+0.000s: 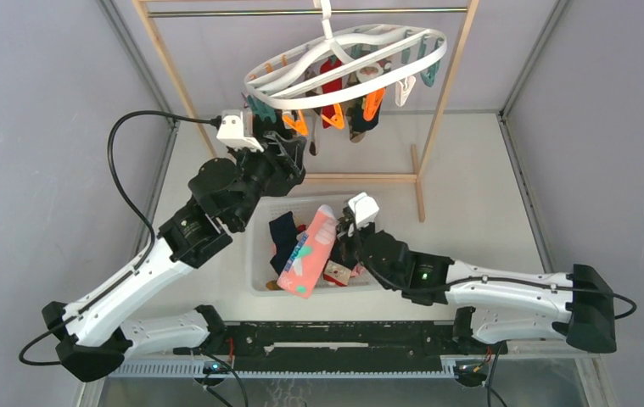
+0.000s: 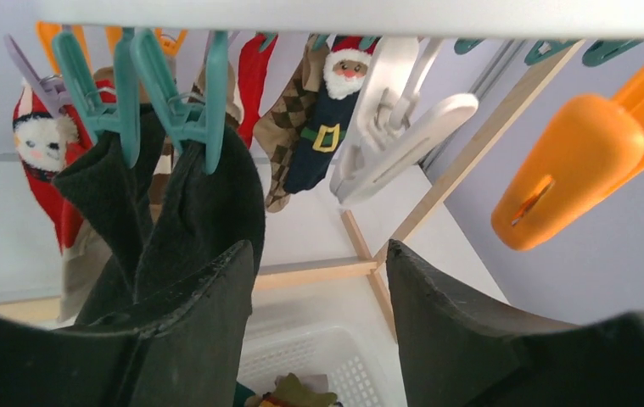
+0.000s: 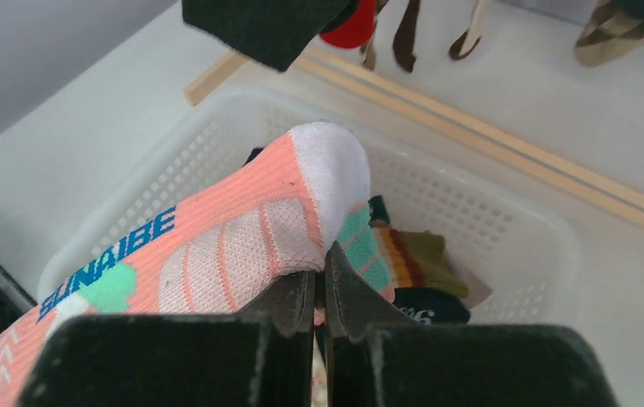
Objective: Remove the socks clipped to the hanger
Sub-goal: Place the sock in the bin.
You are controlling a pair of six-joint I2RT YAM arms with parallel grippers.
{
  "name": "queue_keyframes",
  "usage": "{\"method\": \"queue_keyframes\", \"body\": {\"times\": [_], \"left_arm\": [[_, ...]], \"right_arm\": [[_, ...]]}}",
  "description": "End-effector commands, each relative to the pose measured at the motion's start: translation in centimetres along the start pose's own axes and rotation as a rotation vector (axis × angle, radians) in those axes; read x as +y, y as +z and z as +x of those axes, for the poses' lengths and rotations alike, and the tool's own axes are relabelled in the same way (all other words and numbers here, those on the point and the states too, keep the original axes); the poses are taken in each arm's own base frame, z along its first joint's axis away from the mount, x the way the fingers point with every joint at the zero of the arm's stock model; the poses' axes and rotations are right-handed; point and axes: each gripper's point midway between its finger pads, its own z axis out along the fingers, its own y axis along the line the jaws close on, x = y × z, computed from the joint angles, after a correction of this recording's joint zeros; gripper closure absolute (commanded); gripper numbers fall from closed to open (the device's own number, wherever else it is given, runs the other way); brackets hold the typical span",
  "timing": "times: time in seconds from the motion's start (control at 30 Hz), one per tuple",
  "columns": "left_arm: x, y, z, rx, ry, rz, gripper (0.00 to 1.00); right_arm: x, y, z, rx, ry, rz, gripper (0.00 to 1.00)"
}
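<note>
The white oval hanger [image 1: 259, 85] hangs from the rack's top rail with several socks clipped under it. In the left wrist view, teal clips [image 2: 187, 93] hold two dark socks [image 2: 208, 203]; a Santa sock [image 2: 327, 127] and red ones hang behind. My left gripper [image 2: 320, 254] is open just below the clips, nothing between its fingers, the dark sock brushing the left finger. It sits under the hanger's left end [image 1: 288, 148]. My right gripper [image 3: 322, 263] is shut on the toe end of a salmon pink sock [image 3: 242, 229], over the basket [image 1: 345, 225].
A white mesh basket [image 1: 259, 254] between the arms holds several loose socks. The wooden rack frame's base bar [image 3: 505, 144] lies just behind it. An empty orange clip [image 2: 573, 170] and a white clip [image 2: 403, 127] dangle right of my left gripper.
</note>
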Motion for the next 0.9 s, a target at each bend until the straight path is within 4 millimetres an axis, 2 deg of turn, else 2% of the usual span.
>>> {"method": "queue_keyframes", "body": {"times": [0.0, 0.23, 0.27, 0.33, 0.4, 0.87], "left_arm": [[0.4, -1.1, 0.0, -0.007, -0.022, 0.011, 0.36], [1.1, -2.2, 0.8, 0.012, -0.024, 0.016, 0.32], [1.2, -2.3, 0.9, 0.015, -0.024, 0.017, 0.29], [1.3, -2.7, 1.2, 0.025, -0.030, 0.019, 0.09], [1.5, -3.1, 1.5, 0.031, -0.033, 0.020, 0.01], [2.8, -5.9, 4.6, 0.084, -0.059, 0.024, 0.00]], "right_arm": [[-2.0, -0.6, -3.0, -0.066, 0.029, 0.014, 0.95], [-4.8, -1.4, -3.4, -0.054, 0.031, 0.051, 0.94], [-4.9, -1.3, -3.4, -0.052, 0.031, 0.054, 0.94], [-5.1, -1.2, -3.0, -0.044, 0.029, 0.059, 0.95], [-5.2, -1.1, -2.4, -0.031, 0.030, 0.062, 0.94], [-6.4, 0.5, 4.9, 0.165, 0.059, 0.104, 0.93]]}}
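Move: The pink sock is already pinched in the right hand and hangs over the bin, whose middle lies about 4 cm ahead of that hand, 4 cm left and some 18 cm below. A dark blue sock in the bin is roughly 4 cm ahead and 12 cm left, 19 cm down. From the left hand the hanging dark grey sock is about 7 cm ahead and 6 cm left, near hand height; the bin's middle is 4 cm back, 3 cm right, 39 cm below. The pink sock, kept pinched in the shut right fingers, is swung about 5 cm to the right with a slight forward and upward arc, then lowered some 6 cm over the bin's right part as the fingers tip down a little. Meanwhile the left hand, empty, opens fully and backs away from the hanger, down, back and left. ##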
